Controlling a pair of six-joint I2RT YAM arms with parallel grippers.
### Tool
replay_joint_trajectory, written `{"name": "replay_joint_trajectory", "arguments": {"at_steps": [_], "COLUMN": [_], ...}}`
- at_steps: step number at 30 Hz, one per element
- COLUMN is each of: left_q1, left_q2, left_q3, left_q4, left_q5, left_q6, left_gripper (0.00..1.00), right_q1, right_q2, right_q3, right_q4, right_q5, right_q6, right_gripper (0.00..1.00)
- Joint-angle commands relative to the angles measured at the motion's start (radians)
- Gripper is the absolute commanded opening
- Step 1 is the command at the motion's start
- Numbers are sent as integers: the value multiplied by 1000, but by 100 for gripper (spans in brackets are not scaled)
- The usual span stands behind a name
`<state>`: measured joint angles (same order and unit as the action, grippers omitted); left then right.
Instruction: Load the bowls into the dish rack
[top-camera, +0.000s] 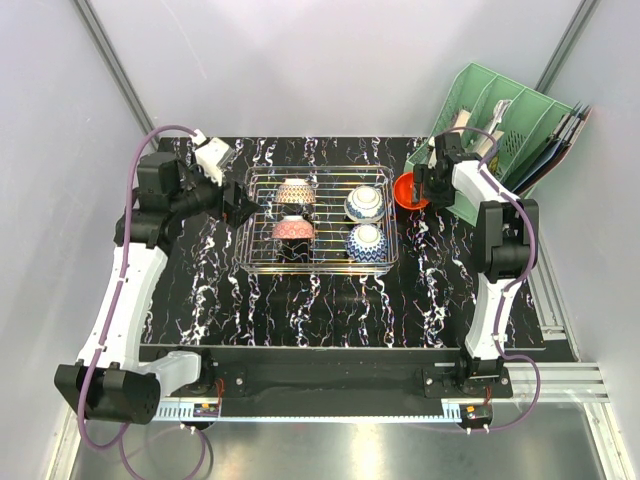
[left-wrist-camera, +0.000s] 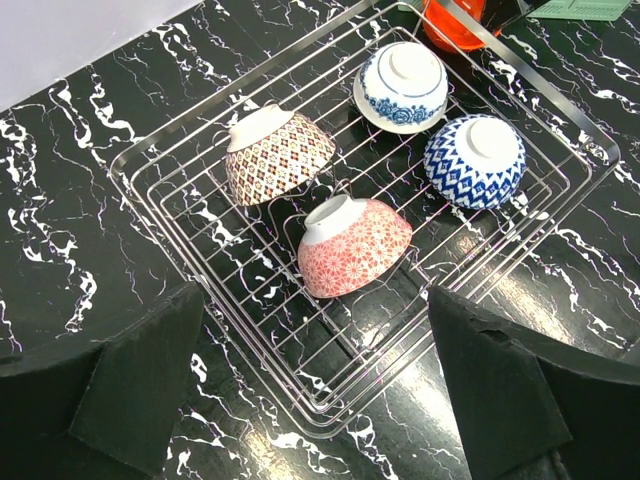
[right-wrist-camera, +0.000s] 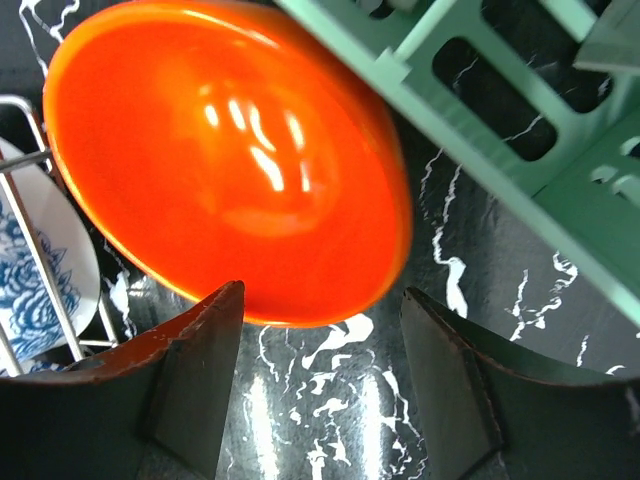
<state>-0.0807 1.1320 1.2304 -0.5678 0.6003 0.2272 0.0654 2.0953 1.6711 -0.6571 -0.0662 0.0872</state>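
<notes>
The dish rack (top-camera: 318, 262) stands mid-table and holds four bowls, feet up: a brown-and-cream patterned one (top-camera: 294, 192), a pink-red one (top-camera: 293, 230), and two blue-and-white ones (top-camera: 364, 204) (top-camera: 367, 243). The left wrist view shows them too (left-wrist-camera: 277, 157) (left-wrist-camera: 355, 247) (left-wrist-camera: 403, 85) (left-wrist-camera: 475, 160) inside the rack (left-wrist-camera: 140, 190). My left gripper (left-wrist-camera: 315, 335) is open and empty over the rack's left corner. The orange-red bowl (right-wrist-camera: 230, 160) sits mouth up on the table right of the rack (top-camera: 406, 190). My right gripper (right-wrist-camera: 322, 300) is open at its near rim, left fingertip (right-wrist-camera: 215, 320) against the bowl's edge.
The green slotted organiser (top-camera: 500, 130) with utensils stands at the back right, close behind the orange bowl, and fills the upper right of the right wrist view (right-wrist-camera: 500, 120). A blue-and-white bowl (right-wrist-camera: 40, 270) and a rack wire (right-wrist-camera: 22, 200) show at that view's left edge.
</notes>
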Motion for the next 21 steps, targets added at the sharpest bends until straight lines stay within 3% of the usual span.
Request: {"name": "replay_joint_trajectory", "arguments": {"at_steps": [1,8,13,19,21], "left_q1": [-4,-4,-4,-5,-11], "left_q2": [-29,-34,-38,-38,-32], "left_q3": [-16,-16,-22,-25,-23], "left_q4": [51,49,49,48,48], "left_q5": [-4,0,1,1,1], "left_q6": [-11,-12,-17,-15,-19], "left_gripper": [99,99,99,99,99], "right_q1": [-7,-6,-7,-6,-6], "right_q2": [-32,-1,28,48,58], "right_q3": [27,29,41,33,29], "right_q4": [57,102,119,120,120], "right_q5": [63,109,100,51,45], "right_q6": [5,20,14,29,29], "right_gripper": [72,64,47,44,34]}}
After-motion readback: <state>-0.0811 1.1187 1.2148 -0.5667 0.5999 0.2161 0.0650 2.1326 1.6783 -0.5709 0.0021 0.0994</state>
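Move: At the right hand's upper left lies the last orange bowl, tipped a little, its middle about 5 cm ahead, 3 cm left and 2 cm lower. The white-blue bowl on the wire rack stands roughly 15 cm left and 1 cm ahead, the zigzag blue bowl 15 cm left and 9 cm back; the green rack's middle is some 15 cm ahead and 20 cm right. From the left hand the orange bowl is about 19 cm ahead, 37 cm right, 26 cm below. Edging forward about 2 cm and 1 cm to its right, the right hand brings its fingers astride the orange bowl's near-right rim, then sinks about 1 cm. The fingers, pointing steeply down, narrow from well open to under half, one inside the bowl and one outside, not yet shut. ##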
